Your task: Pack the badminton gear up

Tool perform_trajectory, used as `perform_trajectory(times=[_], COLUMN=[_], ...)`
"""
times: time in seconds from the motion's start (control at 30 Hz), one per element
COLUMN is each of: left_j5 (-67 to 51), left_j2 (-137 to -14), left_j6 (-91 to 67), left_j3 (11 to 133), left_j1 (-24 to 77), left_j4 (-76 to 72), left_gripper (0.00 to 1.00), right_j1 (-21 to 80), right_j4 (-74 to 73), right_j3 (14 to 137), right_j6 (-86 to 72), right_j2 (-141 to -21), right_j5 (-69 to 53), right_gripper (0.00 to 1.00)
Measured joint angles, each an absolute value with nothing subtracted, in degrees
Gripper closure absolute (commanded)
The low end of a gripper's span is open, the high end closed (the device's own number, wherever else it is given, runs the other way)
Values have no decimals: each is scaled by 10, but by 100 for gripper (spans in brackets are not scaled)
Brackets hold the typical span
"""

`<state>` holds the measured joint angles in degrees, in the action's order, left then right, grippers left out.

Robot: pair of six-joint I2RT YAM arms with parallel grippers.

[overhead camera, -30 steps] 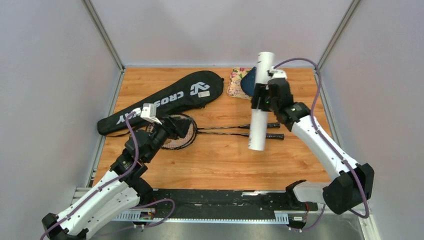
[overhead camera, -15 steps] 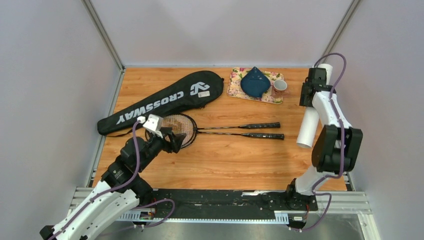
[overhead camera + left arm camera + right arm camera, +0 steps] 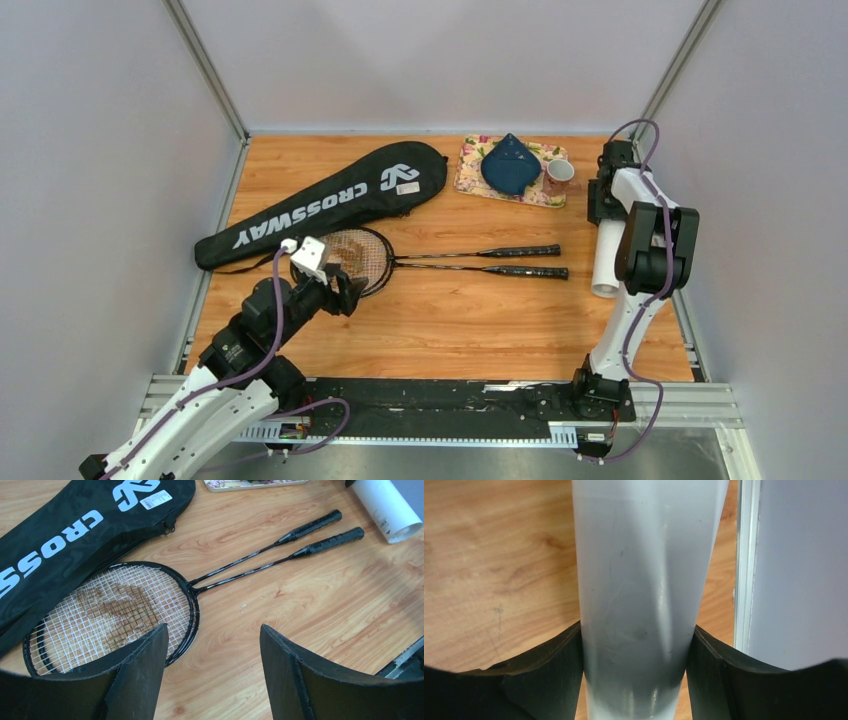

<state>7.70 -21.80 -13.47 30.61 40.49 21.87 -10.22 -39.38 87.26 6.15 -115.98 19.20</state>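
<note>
A white tube (image 3: 607, 262) lies lengthwise along the table's right edge, and my right gripper (image 3: 599, 203) is shut on its far part. In the right wrist view both pads (image 3: 556, 667) press the tube (image 3: 644, 580) from either side. It rests on the wood. Two black rackets (image 3: 357, 258) lie stacked mid-table, handles (image 3: 528, 261) pointing right. The black CROSSWAY cover (image 3: 330, 203) lies behind them. My left gripper (image 3: 336, 291) hovers open just in front of the racket heads (image 3: 110, 612), with nothing between its fingers (image 3: 145, 670).
A floral tray (image 3: 470, 178) with a blue cloth (image 3: 510, 165) and a small cup (image 3: 560, 175) stands at the back, close to the right arm. The right wall rail (image 3: 744, 565) runs right beside the tube. The tube's open end (image 3: 395, 517) points toward the near edge.
The right arm swung the tube from above the racket handles to the right edge and lowered it. The left gripper drew back from over the racket heads toward the near side.
</note>
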Motion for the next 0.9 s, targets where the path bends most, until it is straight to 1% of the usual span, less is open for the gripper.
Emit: perform_trajectory(times=[0.17,0.2,0.27,0.3,0.53,0.67,0.77,0.83,0.9], left_j5=[80,81,82,83,92,97,108,114,117], left_j2=[-218,-218,-217,-216,-217,-239,-270,-292,-319], left_j6=[-131,-131,-131,-131,-131,-133,-140,-150,-165], left_j3=[310,312,315,316,334,363,379,381,381], left_j1=[405,405,405,405,405,405,405,405,405], left_j4=[226,229,230,234,276,307,326,333,340], left_gripper=[25,25,25,25,25,25,26,26,26], right_j1=[-102,-102,-102,-102,-102,-97,-82,-57,-9], right_j4=[-406,-411,-420,-425,-469,-504,-521,-511,-484], right_j3=[904,908,916,921,982,1014,1002,959,905], right_j6=[61,59,56,53,17,-43,-102,-132,-164], right_j2=[-1190,-1193,-1195,-1196,-1199,-1187,-1131,-1062,-976], right_j5=[173,171,165,163,161,197,230,240,228], right_gripper=[27,22,9,6,3,3,3,3,5])
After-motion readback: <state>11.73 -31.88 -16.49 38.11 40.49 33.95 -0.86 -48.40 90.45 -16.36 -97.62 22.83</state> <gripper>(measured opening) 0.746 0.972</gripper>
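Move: The white tube is held around its middle by the right hand, its middle at the hand point, lengthwise just over bare tabletop some 4 cm below. From that hand the cup stands about 13 cm ahead and 14 cm left, the tray 17 cm ahead and 26 cm left, the racket grips 8 cm back and 24 cm left. From the left hand the tube is roughly 63 cm right, 22 cm ahead and 17 cm lower. The tube is eased the last centimetre down and forward onto the table's right side before the right fingers spread wide and let go. That hand edges slightly farther forward as it starts to rise, then climbs off quickly, ending about 13 cm higher and 7 cm left, tilting some 20 degrees so the fingers point less steeply down. Late on, the left hand, empty and open, sinks 2–3 cm and tips down about 10 degrees. ##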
